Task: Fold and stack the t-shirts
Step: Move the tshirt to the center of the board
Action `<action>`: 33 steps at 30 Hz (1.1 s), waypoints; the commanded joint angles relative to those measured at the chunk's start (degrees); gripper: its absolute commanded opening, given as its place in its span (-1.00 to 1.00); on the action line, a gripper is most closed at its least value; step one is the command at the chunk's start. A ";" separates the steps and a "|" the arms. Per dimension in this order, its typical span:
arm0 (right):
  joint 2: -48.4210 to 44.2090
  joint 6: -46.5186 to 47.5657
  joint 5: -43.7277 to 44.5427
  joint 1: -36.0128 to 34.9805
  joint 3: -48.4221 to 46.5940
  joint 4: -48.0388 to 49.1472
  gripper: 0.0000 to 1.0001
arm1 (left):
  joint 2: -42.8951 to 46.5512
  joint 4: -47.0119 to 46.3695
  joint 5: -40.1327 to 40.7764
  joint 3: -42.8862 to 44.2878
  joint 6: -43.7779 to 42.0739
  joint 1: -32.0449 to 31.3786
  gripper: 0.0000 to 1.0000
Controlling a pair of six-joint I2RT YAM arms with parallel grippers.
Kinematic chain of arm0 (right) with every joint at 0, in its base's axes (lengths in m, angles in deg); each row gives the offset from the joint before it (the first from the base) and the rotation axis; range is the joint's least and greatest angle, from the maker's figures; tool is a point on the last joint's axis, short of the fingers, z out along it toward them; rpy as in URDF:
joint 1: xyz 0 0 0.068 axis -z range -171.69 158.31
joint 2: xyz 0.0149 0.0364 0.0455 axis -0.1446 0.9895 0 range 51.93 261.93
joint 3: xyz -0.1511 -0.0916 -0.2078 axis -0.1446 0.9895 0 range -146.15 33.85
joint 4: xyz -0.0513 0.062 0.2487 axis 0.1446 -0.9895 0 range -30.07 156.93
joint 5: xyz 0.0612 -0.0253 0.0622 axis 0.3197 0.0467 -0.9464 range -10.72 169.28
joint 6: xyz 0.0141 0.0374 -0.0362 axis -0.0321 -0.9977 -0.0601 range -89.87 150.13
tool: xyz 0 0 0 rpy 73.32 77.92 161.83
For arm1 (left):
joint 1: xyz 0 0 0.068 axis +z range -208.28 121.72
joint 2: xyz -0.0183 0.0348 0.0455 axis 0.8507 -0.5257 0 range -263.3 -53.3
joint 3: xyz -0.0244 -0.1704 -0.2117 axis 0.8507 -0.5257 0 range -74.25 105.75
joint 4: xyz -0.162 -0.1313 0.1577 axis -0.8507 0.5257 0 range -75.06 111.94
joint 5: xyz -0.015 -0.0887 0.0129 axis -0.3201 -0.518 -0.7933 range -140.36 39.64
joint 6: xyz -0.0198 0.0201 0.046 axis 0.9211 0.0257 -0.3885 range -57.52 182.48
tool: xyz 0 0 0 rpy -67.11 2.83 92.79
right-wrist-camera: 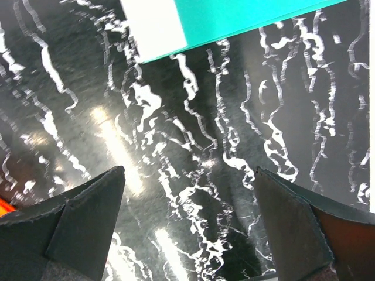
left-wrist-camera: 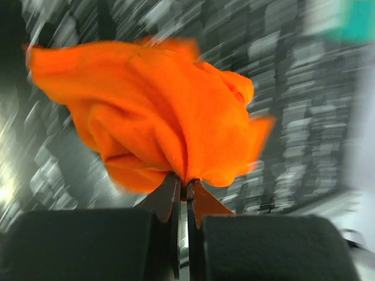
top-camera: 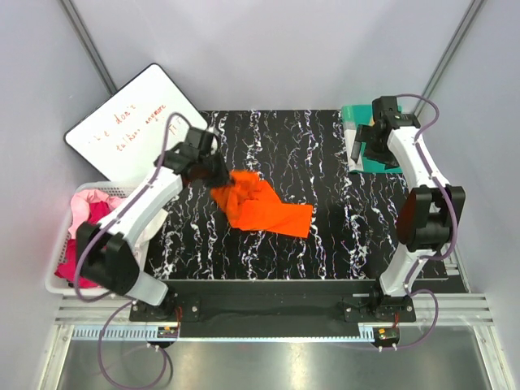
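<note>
A bright orange t-shirt lies crumpled on the black marbled table, left of centre. My left gripper is at its upper left corner. In the left wrist view the gripper is shut on a pinch of the orange t-shirt, which bunches up ahead of the jaws; that view is blurred. My right gripper hovers at the far right by the teal mat. Its fingers stand wide open above bare table, with nothing between them. More t-shirts, pale pink and magenta, are heaped in a basket.
The white basket sits off the table's left edge. A whiteboard with red writing leans at the back left. The teal mat, with a white sheet on it, lies at the table's far right corner.
</note>
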 commanded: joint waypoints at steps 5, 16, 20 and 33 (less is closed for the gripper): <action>-7.47 0.21 -9.62 -0.42 6.32 3.82 1.00 | -9.06 13.56 8.95 -1.28 0.62 3.55 -0.82; -10.73 1.35 -14.10 -7.96 10.72 5.23 1.00 | -6.70 23.58 18.63 -3.03 5.02 7.50 -0.42; -10.03 -0.32 -16.91 -11.13 11.69 5.94 1.00 | -4.94 26.75 21.35 -6.36 5.98 9.61 -0.41; -2.92 1.00 -25.70 -17.73 7.92 7.61 1.00 | 6.13 33.70 24.35 -6.48 4.67 13.57 0.98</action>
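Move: The left hand still grips one end of the orange t-shirt, whose middle lies about 13 cm to its right, 8 cm back and 11 cm below. The white cloth at the basket's rim is some 26 cm left and 13 cm back, 10 cm down. From the empty, open right hand the t-shirt's middle is roughly 40 cm left, 14 cm back and 8 cm down; the teal mat's middle lies 10 cm straight ahead, 8 cm below. Left hand lowers the t-shirt about 11 cm, draws left-back, lets go; right sweeps 16 cm left towards the t-shirt. ##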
